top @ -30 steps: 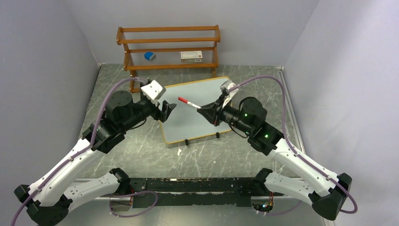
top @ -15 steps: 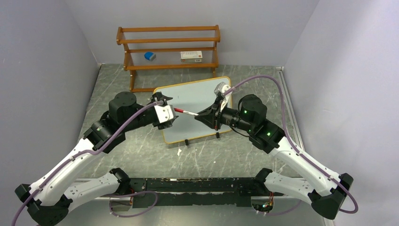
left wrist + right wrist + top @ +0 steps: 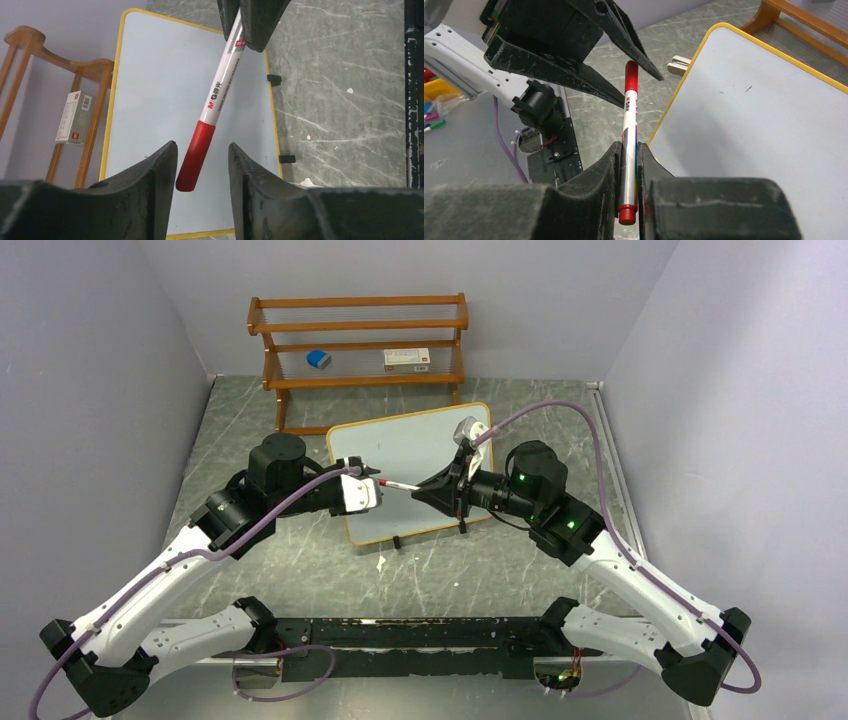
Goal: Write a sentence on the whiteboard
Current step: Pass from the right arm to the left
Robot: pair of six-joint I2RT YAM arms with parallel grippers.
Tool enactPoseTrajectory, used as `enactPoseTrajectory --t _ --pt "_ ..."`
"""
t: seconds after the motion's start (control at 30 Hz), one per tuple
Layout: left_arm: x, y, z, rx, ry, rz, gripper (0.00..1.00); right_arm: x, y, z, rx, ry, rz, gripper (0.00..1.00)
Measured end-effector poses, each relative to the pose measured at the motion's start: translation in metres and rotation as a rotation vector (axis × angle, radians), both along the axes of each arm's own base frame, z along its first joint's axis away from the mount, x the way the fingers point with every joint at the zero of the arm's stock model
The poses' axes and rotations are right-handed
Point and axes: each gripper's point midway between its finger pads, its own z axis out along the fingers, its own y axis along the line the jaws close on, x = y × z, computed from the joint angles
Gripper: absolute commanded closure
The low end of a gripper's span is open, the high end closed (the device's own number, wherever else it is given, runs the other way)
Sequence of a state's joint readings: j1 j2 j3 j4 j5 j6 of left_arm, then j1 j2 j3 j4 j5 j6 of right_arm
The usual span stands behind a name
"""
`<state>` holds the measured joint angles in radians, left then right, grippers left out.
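The whiteboard (image 3: 420, 440) lies flat on the marble table, white with a thin yellow frame, and its face is blank (image 3: 150, 90) (image 3: 749, 125). My right gripper (image 3: 422, 490) (image 3: 628, 146) is shut on the barrel of a white marker (image 3: 400, 485) (image 3: 629, 120). It holds the marker above the board's left part, red cap (image 3: 196, 155) pointing left. My left gripper (image 3: 374, 480) (image 3: 200, 146) is open with the cap between its fingers. The cap sits close to the left finger, and a gap shows on the other side.
A brown slatted shelf rack (image 3: 360, 340) stands at the back, holding a blue object (image 3: 318, 359) and a small white box (image 3: 406, 358) (image 3: 72, 117). A white scrap (image 3: 381, 562) lies on the table just in front of the board's two black feet.
My left gripper has swung right, onto the marker's cap end, and its jaws have narrowed around the cap. The right gripper moved the marker slightly toward my base and still holds it.
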<state>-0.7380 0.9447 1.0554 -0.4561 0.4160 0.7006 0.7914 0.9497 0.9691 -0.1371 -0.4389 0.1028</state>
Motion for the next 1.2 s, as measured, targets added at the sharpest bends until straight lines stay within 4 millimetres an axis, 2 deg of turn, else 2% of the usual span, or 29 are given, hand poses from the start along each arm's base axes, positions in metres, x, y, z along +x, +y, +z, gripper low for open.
enactPoseTrajectory --t 0.2,0.33,0.47,0.77,1.03,1.2 --pt "-0.003 -0.001 -0.001 -0.001 0.007 -0.017 0.62 -0.003 0.003 0.003 0.015 0.005 0.02 1.0" --pt "-0.003 -0.001 -0.001 -0.002 0.008 -0.017 0.81 -0.004 0.005 0.0 0.015 0.023 0.031 1.0" --pt "-0.009 -0.001 -0.007 0.022 0.022 -0.043 0.95 -0.004 0.006 0.003 0.03 0.031 0.033 0.91" --pt "-0.013 0.004 -0.018 0.065 0.036 -0.051 0.95 -0.002 0.013 -0.004 0.023 0.094 0.05 0.72" --pt "-0.013 0.002 -0.015 0.065 0.016 -0.064 0.95 -0.005 0.021 -0.024 -0.043 0.173 0.094 0.58" --pt "-0.018 0.0 -0.012 0.082 0.0 -0.081 0.95 -0.009 0.021 -0.024 -0.062 0.192 0.114 0.49"
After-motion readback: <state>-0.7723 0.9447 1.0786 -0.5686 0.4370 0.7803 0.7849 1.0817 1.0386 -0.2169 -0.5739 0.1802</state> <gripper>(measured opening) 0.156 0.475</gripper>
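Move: Almost between the left hand's open fingers is the red-capped end of the marker, whose middle lies about 5 cm to that hand's right, 1 cm back and 1 cm higher. From the right hand, which still grips the marker's far end, that middle is some 3 cm left and 1 cm ahead. The whiteboard's middle is roughly 15 cm ahead of the left hand, 6 cm right and 27 cm below; the stapler about 16 cm ahead, 23 cm left and 29 cm below. Closing on the red cap while easing about 2 cm back and 1 cm down, the left hand pinches it and keeps its hold. Only after that do the right fingers open, letting go of the marker's white barrel as the right hand sinks some 2.5 cm, shifts 2 cm left towards the left hand, and rolls around 10 degrees, its forward side dipping. ##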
